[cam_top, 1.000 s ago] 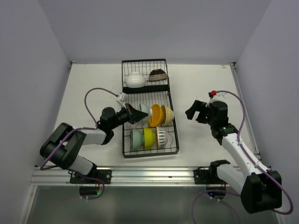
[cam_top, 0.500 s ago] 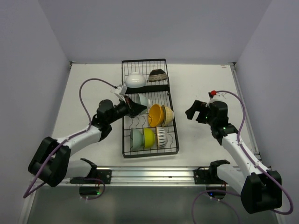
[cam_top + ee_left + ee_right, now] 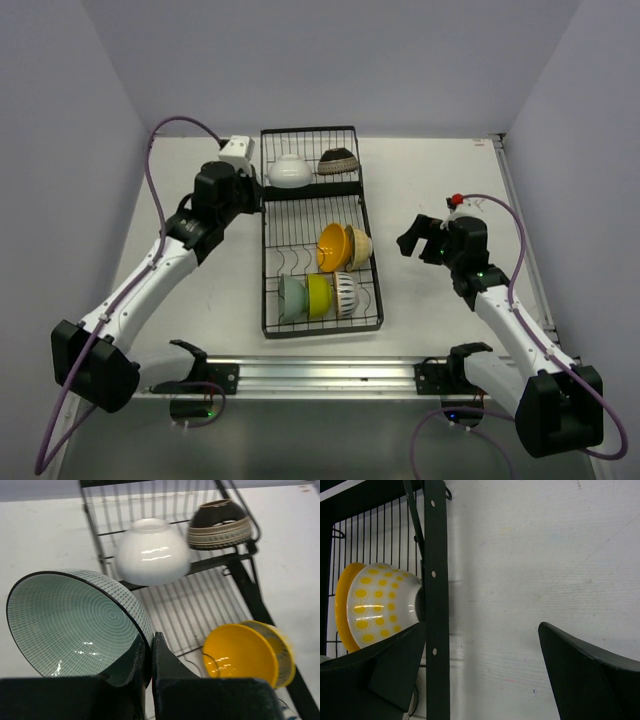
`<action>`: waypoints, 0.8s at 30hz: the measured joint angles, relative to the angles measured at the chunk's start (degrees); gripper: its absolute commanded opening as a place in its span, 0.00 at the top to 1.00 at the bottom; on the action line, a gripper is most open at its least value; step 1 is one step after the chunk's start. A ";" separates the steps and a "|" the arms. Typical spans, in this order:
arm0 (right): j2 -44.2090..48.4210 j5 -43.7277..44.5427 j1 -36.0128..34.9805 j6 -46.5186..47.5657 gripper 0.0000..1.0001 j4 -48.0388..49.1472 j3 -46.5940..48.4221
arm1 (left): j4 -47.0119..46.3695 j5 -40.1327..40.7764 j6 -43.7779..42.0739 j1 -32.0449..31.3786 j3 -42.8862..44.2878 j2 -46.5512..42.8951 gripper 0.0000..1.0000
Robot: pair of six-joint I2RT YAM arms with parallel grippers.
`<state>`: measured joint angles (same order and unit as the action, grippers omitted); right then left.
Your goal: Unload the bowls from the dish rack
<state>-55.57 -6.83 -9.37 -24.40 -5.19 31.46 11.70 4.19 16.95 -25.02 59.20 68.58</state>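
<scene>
My left gripper [image 3: 148, 652] is shut on the rim of a pale green bowl [image 3: 70, 617] with a fine grid pattern, held in the air. In the top view this gripper [image 3: 246, 196] hangs at the dish rack's [image 3: 267, 262] left side, and the arm hides the held bowl. The small section holds a white bowl [image 3: 290, 170] and a dark brown patterned bowl [image 3: 338, 161]. An orange bowl [image 3: 332, 247] and a cream dotted bowl [image 3: 359, 246] lean mid-rack. A pale green bowl [image 3: 292, 297], a yellow-green bowl [image 3: 318, 294] and a striped bowl [image 3: 345, 292] stand at the front. My right gripper [image 3: 418, 241] is open and empty, right of the rack.
The rack's right side bar [image 3: 435, 600] runs just inside my right gripper's [image 3: 482, 650] left finger, with bare white table [image 3: 520, 580] between the fingers. Grey walls close the table on the left, back and right. A rail [image 3: 330, 375] runs along the near edge.
My left arm has lifted the pale green bowl out of the rack's larger section and carried it back and to the left. The right arm has not moved.
</scene>
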 measured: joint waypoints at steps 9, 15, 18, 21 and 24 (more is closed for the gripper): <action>0.11 0.00 0.00 0.00 0.01 0.00 0.00 | 14.78 10.67 -4.39 13.64 10.32 12.15 1.00; 0.24 0.00 -0.09 0.00 0.01 0.00 0.00 | 21.68 14.12 -6.64 14.78 25.29 29.46 1.00; 0.59 0.20 -0.55 0.00 0.01 -0.07 0.00 | 24.26 13.97 -7.41 15.04 32.37 35.34 1.00; 0.72 0.31 -1.18 0.00 0.01 -0.11 0.00 | 25.59 12.63 -7.63 16.31 39.26 40.83 1.00; 0.85 0.85 -1.70 0.00 0.02 -0.13 0.00 | 26.36 11.98 -7.56 18.08 43.41 45.09 1.00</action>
<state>-54.72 -5.98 -11.07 -24.40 -5.32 31.46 38.06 16.16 9.39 -6.94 102.61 113.67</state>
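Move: The left hand already holds the pale green bowl by its rim and is taking it to open tabletop left of the rack, roughly 16 cm ahead, 15 cm left and 24 cm below. From this hand the white bowl is about 15 cm ahead, 8 right and 9 lower, the brown bowl 16 ahead, 22 right and 9 lower, the orange bowl 5 back, 21 right and 17 lower. From the right hand that spot is some 21 cm ahead, 60 left and 12 below. Keeping its pinch on the pale green bowl's rim, the left hand swings about 13 cm left, away from the rack, moving forward and starting to sink as it goes, then carries on mostly forward over the bare tabletop, ending some 15 cm farther out and 10 cm lower. On the way the wrist turns counter-clockwise by some 20 degrees and tips the fingers more steeply down, its left side rising, while the fingers stay shut. ##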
